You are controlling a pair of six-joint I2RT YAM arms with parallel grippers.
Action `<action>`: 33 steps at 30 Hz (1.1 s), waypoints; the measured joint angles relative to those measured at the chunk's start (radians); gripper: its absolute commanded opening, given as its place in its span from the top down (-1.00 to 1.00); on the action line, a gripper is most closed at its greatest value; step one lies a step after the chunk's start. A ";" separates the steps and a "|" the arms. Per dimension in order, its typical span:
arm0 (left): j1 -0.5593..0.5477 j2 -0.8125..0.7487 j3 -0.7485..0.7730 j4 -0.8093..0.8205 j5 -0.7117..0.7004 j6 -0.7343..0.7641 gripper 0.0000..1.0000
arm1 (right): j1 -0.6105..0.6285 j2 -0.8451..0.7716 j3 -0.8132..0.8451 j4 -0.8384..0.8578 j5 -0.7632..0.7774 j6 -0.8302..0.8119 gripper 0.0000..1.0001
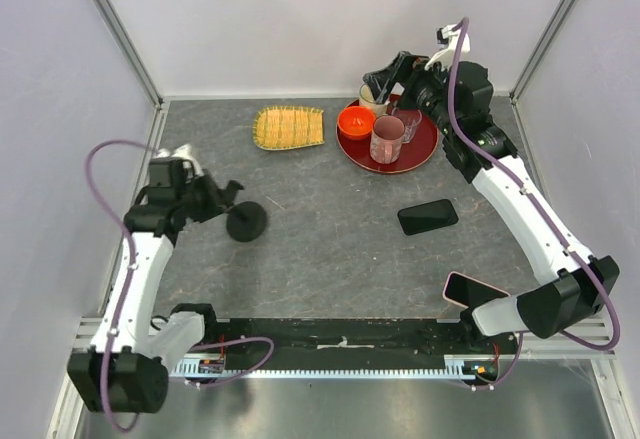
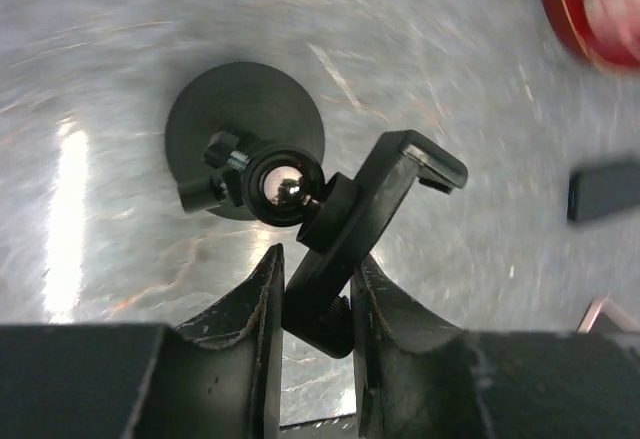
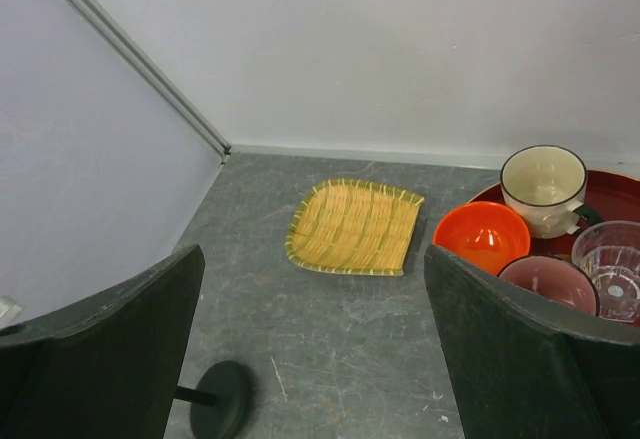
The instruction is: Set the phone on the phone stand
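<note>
The phone stand [image 1: 246, 222] is a black disc base with a stem, left of the table's middle. In the left wrist view its disc base [image 2: 245, 119], ball joint and holder plate [image 2: 385, 194] show. My left gripper [image 2: 315, 284] is shut on the lower end of the holder plate; it also shows in the top view [image 1: 228, 199]. A flat black phone [image 1: 428, 216] lies on the table to the right, also seen in the left wrist view [image 2: 605, 191]. My right gripper [image 1: 388, 74] is open and empty, raised over the red tray at the back right, far from the phone.
A red tray [image 1: 425, 149] at the back right holds an orange bowl [image 1: 356, 120], a white mug [image 3: 545, 189], a pink cup [image 1: 387, 139] and a glass [image 3: 610, 269]. A woven yellow mat [image 1: 289, 126] lies at the back middle. A pink-edged phone [image 1: 475, 287] lies by the right arm's base.
</note>
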 measured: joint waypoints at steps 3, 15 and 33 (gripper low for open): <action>-0.188 0.086 0.035 0.046 0.023 0.071 0.95 | 0.000 0.018 0.000 0.004 -0.028 -0.008 -0.96; -0.427 0.421 0.276 0.060 0.035 0.309 0.50 | 0.000 0.110 0.051 -0.113 -0.136 -0.249 -0.96; -0.431 0.335 0.187 0.123 -0.015 0.394 -0.40 | 0.001 0.220 0.175 -0.223 0.033 -0.147 -0.96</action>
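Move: The left hand still grips the phone stand by its cradle. The spot it is being taken to lies about 15 cm right and 5 cm ahead, some 16 cm below. The yellow mat is roughly 30 cm ahead and 15 cm right, the orange bowl 30 cm ahead and 36 cm right. From the right hand, the spot is about 30 cm left, 13 cm back and 40 cm down; the black phone is 13 cm back and 11 cm right, as far below. Rightwards, quickly, about 12 cm, then some 5 cm forward, the left hand takes the gripped stand away from the left wall at nearly constant height, turning it some 40 degrees clockwise. The left fingers then open wide around the cradle, letting it go, and ease barely a centimetre back left. The empty, open right hand sinks about 7 cm and edges forward, high over the tray side. ##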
